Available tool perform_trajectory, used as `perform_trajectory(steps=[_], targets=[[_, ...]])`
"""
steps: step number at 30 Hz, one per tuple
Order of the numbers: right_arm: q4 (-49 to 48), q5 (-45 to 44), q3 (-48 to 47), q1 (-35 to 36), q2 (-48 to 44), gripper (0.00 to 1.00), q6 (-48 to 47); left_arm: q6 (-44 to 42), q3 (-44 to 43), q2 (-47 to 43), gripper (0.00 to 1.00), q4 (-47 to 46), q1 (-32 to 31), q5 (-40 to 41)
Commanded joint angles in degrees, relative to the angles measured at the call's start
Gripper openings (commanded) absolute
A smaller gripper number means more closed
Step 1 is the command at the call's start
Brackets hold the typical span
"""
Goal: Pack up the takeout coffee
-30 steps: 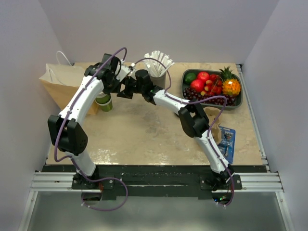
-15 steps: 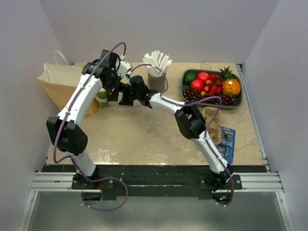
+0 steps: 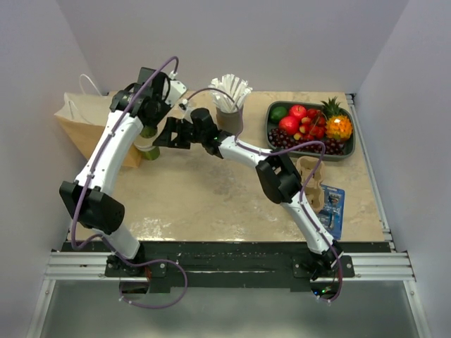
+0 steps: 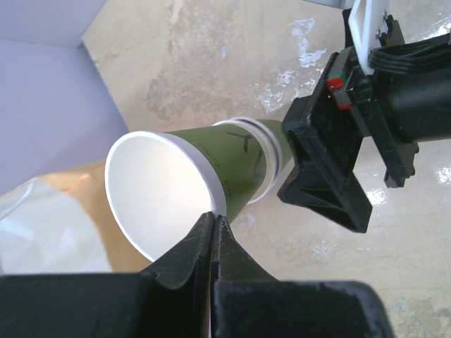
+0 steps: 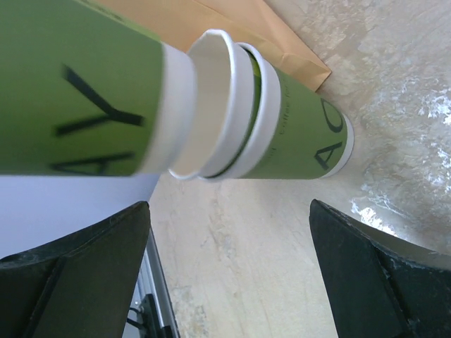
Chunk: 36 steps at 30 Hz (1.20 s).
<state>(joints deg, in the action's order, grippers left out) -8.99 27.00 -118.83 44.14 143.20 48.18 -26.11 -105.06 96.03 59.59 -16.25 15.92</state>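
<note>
My left gripper (image 4: 213,218) is shut on the white rim of a green paper cup (image 4: 211,169), which is open-topped and tilted. Its base is just clear of a nested stack of like green cups (image 4: 271,151) on the table. In the right wrist view the held cup (image 5: 70,91) is just above the stack (image 5: 296,141). My right gripper (image 5: 229,267) is open and empty, just beside the stack; it also shows in the top view (image 3: 163,134). No black lid shows on any cup. The brown paper bag (image 3: 84,120) lies to the left of the cups.
A grey cup of white straws (image 3: 230,98) stands at the back centre. A tray of fruit (image 3: 347,151) is at the back right. A cardboard cup carrier (image 3: 308,172) and a blue packet (image 3: 332,204) lie on the right.
My left arm has drawn up and back, tilting the green cup and lifting it fully out of the stack. My right gripper has stayed at the stack's side.
</note>
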Motion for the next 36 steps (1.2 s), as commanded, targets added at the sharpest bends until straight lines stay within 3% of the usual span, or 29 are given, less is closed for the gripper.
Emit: perform_trajectory(steps=[1, 10, 14, 19, 25, 29, 36], targets=[[-1.12, 2.43, -2.2, -0.28, -5.99, 0.99, -5.37, -1.49, -2.08, -4.97, 0.0, -0.27, -0.36, 3.76], [2.65, 1.73, 0.78, -0.63, -14.86, 0.99, -17.5, -1.75, -2.52, -9.28, 0.0, -3.87, -0.1, 2.37], [6.09, 1.12, 5.17, -1.16, -23.03, 0.99, -25.32, -3.33, 0.89, -15.06, 0.0, -7.2, -0.1, -7.46], [7.05, -6.08, 19.05, -4.22, -37.88, 0.99, -35.96, -5.53, 9.51, -19.91, 0.0, -7.74, -1.41, -24.48], [18.9, -7.13, 27.67, -13.27, -51.42, 0.99, -43.24, -7.02, 19.71, -20.45, 0.0, -8.79, -6.59, -33.49], [23.22, -7.49, 39.77, -17.06, -60.21, 0.99, -59.99, -8.6, 22.51, -16.06, 0.0, -10.72, -15.36, -27.89], [26.92, -13.9, 53.07, -19.36, -69.54, 0.94, -71.03, -7.82, 27.27, -9.9, 0.0, -19.76, -25.05, -13.92]])
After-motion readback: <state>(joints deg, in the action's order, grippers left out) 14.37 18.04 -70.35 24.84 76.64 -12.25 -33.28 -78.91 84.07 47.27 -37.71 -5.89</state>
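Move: The left hand holds a cup by its rim. It is bound for open table about 19 cm to its right, 12 cm back and 22 cm down; the remaining cup stack is 16 cm below, 2 cm left and 3 cm back. For the open right hand, the black lid is some 38 cm right, 5 cm back and 10 cm below; the straw holder is 26 cm right, 6 cm ahead and 5 cm below, and the cup stack 4 cm left, 2 cm back and 4 cm below. Left lifts its pinched cup, lowers it rightward and back; open right hand arcs 33 cm right towards the lid. ##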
